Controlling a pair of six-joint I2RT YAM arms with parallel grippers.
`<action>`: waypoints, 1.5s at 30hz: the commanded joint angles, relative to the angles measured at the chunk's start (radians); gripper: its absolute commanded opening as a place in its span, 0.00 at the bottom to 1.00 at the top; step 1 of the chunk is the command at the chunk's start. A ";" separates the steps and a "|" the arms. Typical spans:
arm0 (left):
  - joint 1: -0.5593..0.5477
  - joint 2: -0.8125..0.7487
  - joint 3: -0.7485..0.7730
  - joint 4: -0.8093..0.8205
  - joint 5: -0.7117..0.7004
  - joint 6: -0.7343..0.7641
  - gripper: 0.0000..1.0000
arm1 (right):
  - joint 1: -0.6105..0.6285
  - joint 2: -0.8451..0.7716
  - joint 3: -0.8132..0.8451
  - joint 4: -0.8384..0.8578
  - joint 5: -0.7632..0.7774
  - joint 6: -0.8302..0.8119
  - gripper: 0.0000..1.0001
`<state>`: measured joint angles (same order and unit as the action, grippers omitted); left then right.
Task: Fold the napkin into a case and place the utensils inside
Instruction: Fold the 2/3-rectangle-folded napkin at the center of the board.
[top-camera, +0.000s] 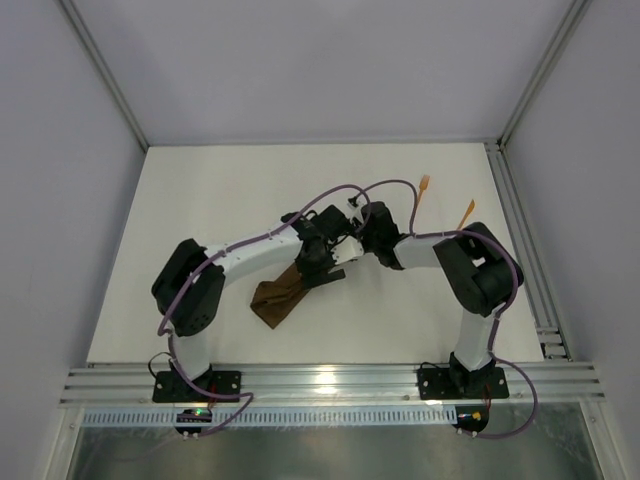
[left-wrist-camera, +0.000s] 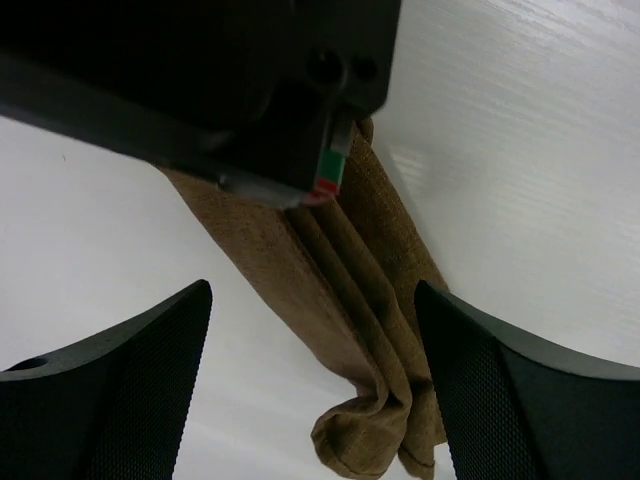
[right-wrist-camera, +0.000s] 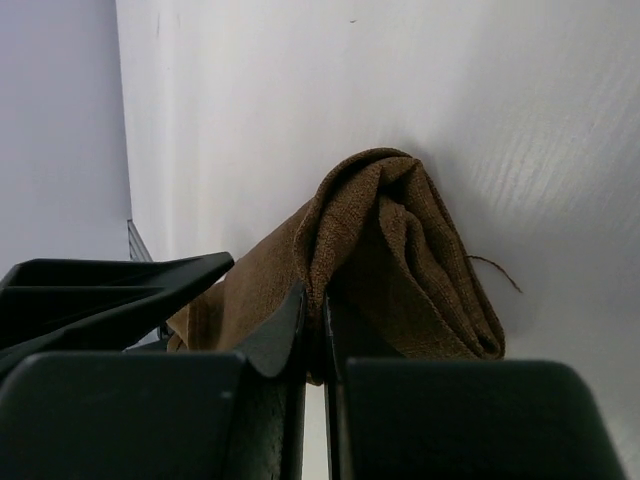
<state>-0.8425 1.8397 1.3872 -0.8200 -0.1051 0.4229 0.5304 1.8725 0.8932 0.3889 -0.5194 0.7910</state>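
The dark brown napkin (top-camera: 275, 298) lies bunched in a long folded strip on the white table, its far end hidden under both grippers. My left gripper (top-camera: 322, 262) hangs open above it. In the left wrist view the napkin (left-wrist-camera: 340, 270) runs between the wide-apart fingers (left-wrist-camera: 120, 380), not gripped by them. My right gripper (right-wrist-camera: 315, 300) is shut on a raised fold of the napkin (right-wrist-camera: 410, 260). Two orange utensils lie at the back right: a fork (top-camera: 421, 194) and a plain pointed piece (top-camera: 466, 213).
The right gripper's black body (left-wrist-camera: 250, 90) fills the top of the left wrist view, close over the cloth. A finger of the left gripper (right-wrist-camera: 110, 290) shows left in the right wrist view. A metal rail (top-camera: 520, 230) borders the table's right edge.
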 joint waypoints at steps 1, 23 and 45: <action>-0.006 -0.017 0.041 0.035 -0.002 -0.096 0.85 | 0.005 -0.013 -0.020 0.139 -0.045 0.069 0.03; -0.010 -0.086 -0.178 0.245 -0.202 -0.167 0.06 | 0.005 -0.044 -0.030 0.039 0.012 0.044 0.24; 0.048 -0.206 -0.321 0.260 -0.116 -0.104 0.01 | 0.086 -0.202 0.024 -0.301 0.218 -0.260 0.39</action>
<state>-0.7952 1.6783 1.0863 -0.5678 -0.2497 0.2958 0.5381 1.7039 0.8539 0.1787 -0.4229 0.6224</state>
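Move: The napkin's raised fold that the left fingers will shut on lies between their open tips, roughly 1 cm ahead and 2 cm below. The napkin's held end is already pinched in the right fingers, some 4 cm ahead of the left hand and 1 cm to its right; its loose near end lies about 13 cm left and 9 cm back, 5 cm lower. From the right hand, that raised fold is some 4 cm back and 1 cm left, slightly lower. The napkin's fold is taken over by the left hand, which sinks about 2 cm, turning some 10 degrees counter-clockwise, and shuts its open fingers on it, then draws it about 4.5 cm to the left. Once the left grip is shut, the right fingers part and let go; the right hand edges down, then up and right off the cloth, ending lower and farther back. ##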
